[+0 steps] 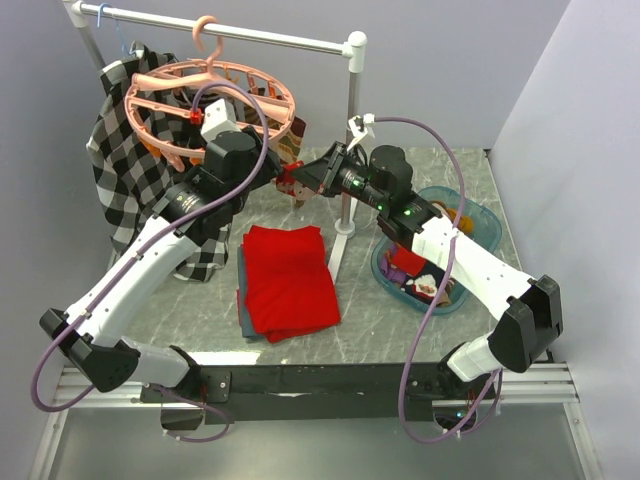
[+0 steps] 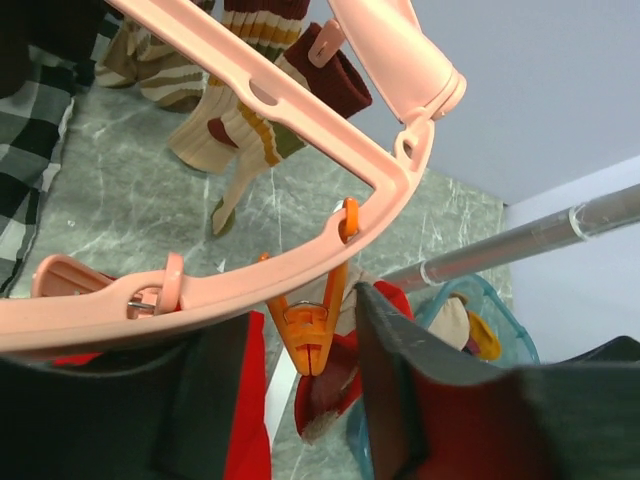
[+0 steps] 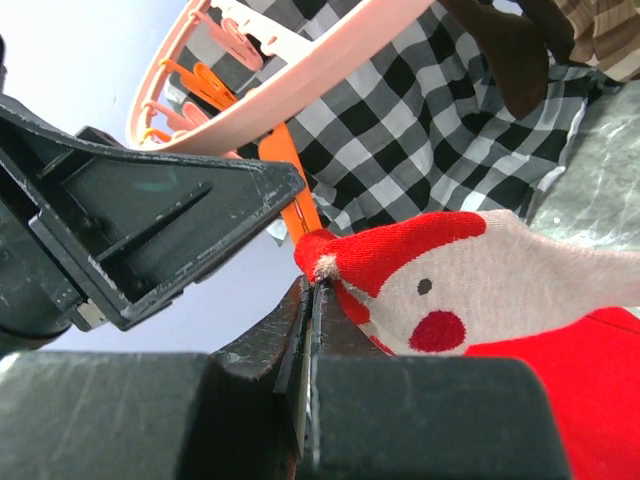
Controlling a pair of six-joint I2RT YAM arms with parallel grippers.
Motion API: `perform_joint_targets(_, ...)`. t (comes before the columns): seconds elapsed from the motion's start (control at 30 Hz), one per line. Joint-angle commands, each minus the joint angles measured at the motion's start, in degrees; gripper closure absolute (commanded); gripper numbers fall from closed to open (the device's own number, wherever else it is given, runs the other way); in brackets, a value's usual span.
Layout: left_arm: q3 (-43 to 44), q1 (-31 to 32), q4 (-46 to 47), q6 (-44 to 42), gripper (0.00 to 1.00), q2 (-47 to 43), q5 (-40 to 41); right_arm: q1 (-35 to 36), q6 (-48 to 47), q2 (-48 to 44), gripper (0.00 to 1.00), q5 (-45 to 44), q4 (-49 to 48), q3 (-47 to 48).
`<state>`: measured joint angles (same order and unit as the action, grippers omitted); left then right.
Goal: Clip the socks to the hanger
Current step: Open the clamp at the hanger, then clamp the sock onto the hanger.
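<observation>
The salmon-pink hanger (image 1: 210, 100) hangs by its hook from the rail, with brown and cream striped socks (image 2: 240, 120) clipped to it. My left gripper (image 2: 300, 390) is open under the ring, its fingers (image 2: 400, 380) standing either side of an orange clip (image 2: 312, 335) without touching it. My right gripper (image 3: 312, 295) is shut on the edge of a red and cream sock (image 3: 470, 270) and holds it just below that clip (image 3: 295, 200). From above, the right gripper (image 1: 308, 180) and its sock (image 1: 293, 178) meet the left gripper (image 1: 272, 162) beside the hanger.
A white rail stand (image 1: 350, 150) carries the hanger and a black-and-white checked shirt (image 1: 125, 160). A folded red cloth (image 1: 290, 280) lies mid-table. A teal basket (image 1: 480, 225) with more socks sits at the right, under my right arm.
</observation>
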<state>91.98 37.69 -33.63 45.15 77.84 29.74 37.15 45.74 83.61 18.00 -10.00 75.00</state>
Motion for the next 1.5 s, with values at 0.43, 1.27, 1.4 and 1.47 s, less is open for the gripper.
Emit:
perform_joint_targets(0.43, -3.30, 0.10, 9.81, -2.87, 0.99, -2.96, -0.82, 0.38, -0.21, 0.85, 1.00, -0.07, -2.65, 1.64)
perform_joint_targets(1.27, -17.63, 0.10, 28.35, -7.97, 0.99, -12.45, -7.14, -2.87, 5.94, 2.43, 1.00, 3.00, -2.57, 2.16)
perform_joint_targets(1.4, -18.51, 0.01, 29.93, -9.11, 0.99, -12.54, -8.73, -3.04, 6.47, 2.87, 1.00, 4.06, -2.04, 3.57)
perform_joint_targets(1.47, -18.86, 0.01, 30.63, -9.72, 0.99, -12.45, -9.34, -3.04, 6.73, 3.04, 1.00, 4.32, -2.13, 3.83)
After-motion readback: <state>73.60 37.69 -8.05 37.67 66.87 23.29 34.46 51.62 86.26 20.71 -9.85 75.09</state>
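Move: The orange clamp on the hanger's near rim lies right between the left hand's half-open fingers, about 1 cm ahead. The middle of the hanger is some 10 cm farther out, 14 cm to the left and 4 cm above. A striped sock hangs about 8 cm straight ahead and 3 cm lower. From the right hand, which already holds the santa sock, the clamp is roughly 3 cm ahead, 4 cm to the left and 2 cm up. Closing first, nearly in place, the left fingers shut on the clamp from both sides and pinch its handles together. Keeping that squeeze, the left hand then rises about 2.5 cm and draws back some 1.5 cm, its fingers tipping up by about 15 degrees with a slight clockwise turn. The right hand keeps its hold on the santa sock and eases forward and down, nearly 2 cm each. ##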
